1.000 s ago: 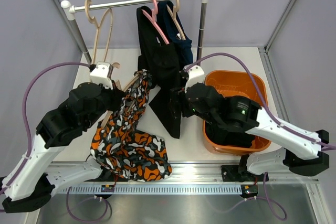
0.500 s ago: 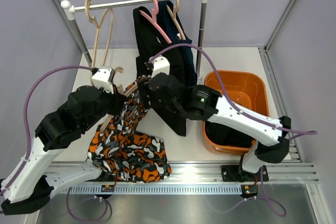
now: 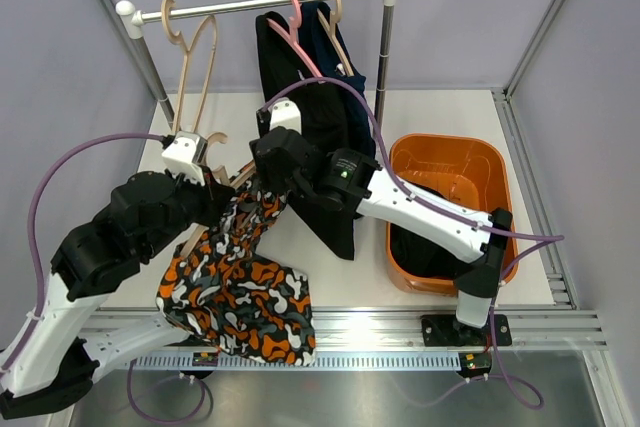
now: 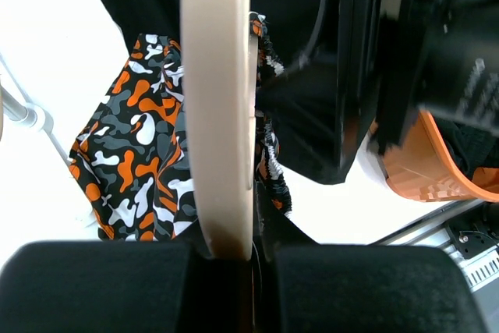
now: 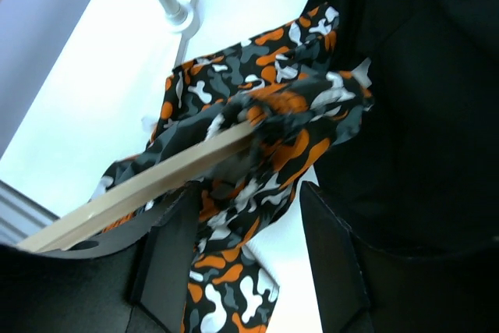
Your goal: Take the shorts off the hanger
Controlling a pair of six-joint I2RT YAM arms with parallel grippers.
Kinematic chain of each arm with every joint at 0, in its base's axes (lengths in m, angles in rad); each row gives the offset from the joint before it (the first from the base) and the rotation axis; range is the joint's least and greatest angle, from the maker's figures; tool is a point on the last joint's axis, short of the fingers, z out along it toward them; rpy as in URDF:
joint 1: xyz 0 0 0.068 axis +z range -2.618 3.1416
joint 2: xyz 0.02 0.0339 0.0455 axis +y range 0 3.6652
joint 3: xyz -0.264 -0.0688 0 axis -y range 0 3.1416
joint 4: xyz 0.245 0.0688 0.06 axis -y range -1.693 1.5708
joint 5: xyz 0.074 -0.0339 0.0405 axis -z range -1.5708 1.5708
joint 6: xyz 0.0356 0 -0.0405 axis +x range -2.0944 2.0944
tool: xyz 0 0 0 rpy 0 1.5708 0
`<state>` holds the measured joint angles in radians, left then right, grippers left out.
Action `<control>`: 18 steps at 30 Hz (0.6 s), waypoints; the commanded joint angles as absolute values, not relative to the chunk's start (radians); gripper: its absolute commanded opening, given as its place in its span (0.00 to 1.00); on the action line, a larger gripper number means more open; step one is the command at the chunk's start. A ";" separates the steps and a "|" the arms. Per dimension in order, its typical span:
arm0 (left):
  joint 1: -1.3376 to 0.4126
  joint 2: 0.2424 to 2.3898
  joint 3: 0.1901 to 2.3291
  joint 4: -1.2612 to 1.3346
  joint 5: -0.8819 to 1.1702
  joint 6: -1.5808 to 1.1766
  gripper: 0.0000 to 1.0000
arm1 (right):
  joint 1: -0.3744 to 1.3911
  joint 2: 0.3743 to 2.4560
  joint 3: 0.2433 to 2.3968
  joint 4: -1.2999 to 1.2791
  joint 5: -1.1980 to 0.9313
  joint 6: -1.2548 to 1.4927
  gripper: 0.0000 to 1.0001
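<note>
The orange, black, grey and white patterned shorts (image 3: 240, 287) hang from a pale wooden hanger (image 4: 217, 115) and trail onto the table. My left gripper (image 4: 253, 251) is shut on that hanger's lower part. My right gripper (image 5: 249, 247) is open, its fingers (image 5: 168, 255) on either side of the bunched patterned cloth (image 5: 265, 146) at the hanger's (image 5: 148, 181) end. From above, the right gripper (image 3: 268, 187) sits just right of the left gripper (image 3: 215, 197). Black shorts (image 3: 300, 107) and navy shorts (image 3: 342, 72) hang on the rail.
The clothes rail (image 3: 260, 2) spans the back, with an empty wooden hanger (image 3: 190, 57) at its left and a pink hanger (image 3: 295, 32) holding the black shorts. An orange basket (image 3: 480, 162) stands at the right with a black garment (image 3: 425, 247) inside.
My right arm has swung left from beside the basket to the end of the held hanger, and its jaws have narrowed a little. The left arm and hanger shifted slightly left and toward the front.
</note>
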<state>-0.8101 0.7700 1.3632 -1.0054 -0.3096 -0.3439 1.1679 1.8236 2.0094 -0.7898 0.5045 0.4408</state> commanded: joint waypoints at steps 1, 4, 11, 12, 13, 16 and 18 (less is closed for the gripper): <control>-0.815 0.756 1.413 -0.976 -0.279 -0.330 0.00 | 1.147 1.775 2.004 -0.736 0.519 0.436 0.60; -0.815 0.752 1.419 -0.977 -0.265 -0.328 0.00 | 1.126 1.776 1.994 -0.730 0.508 0.437 0.59; -0.815 0.747 1.427 -0.973 -0.203 -0.316 0.00 | 1.080 1.804 2.009 -0.723 0.474 0.433 0.46; -0.815 0.749 1.431 -0.974 -0.195 -0.313 0.00 | 1.068 1.805 2.013 -0.721 0.471 0.431 0.42; -0.815 0.747 1.433 -0.976 -0.187 -0.308 0.00 | 1.063 1.807 2.016 -0.721 0.466 0.428 0.37; -0.815 0.750 1.439 -0.982 -0.164 -0.302 0.00 | 1.036 1.816 2.046 -0.729 0.459 0.417 0.17; -0.815 0.743 1.437 -0.980 -0.137 -0.298 0.00 | 1.014 1.831 2.081 -0.736 0.457 0.413 0.06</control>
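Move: The right hand, open, has the right-hand edge of the camouflage shorts' waistband about 4 cm ahead, 1 cm to its right and 1 cm below. The held hanger's middle is about 7 cm to its left and 4 cm back; the black pants hang about 9 cm to its right and 3 cm ahead. From the left hand, still gripping that hanger, the waistband edge lies roughly 9 cm right and 3 cm ahead. The right hand reaches about 4 cm forward, 2 cm right, and closes on the waistband; left keeps the hanger. ##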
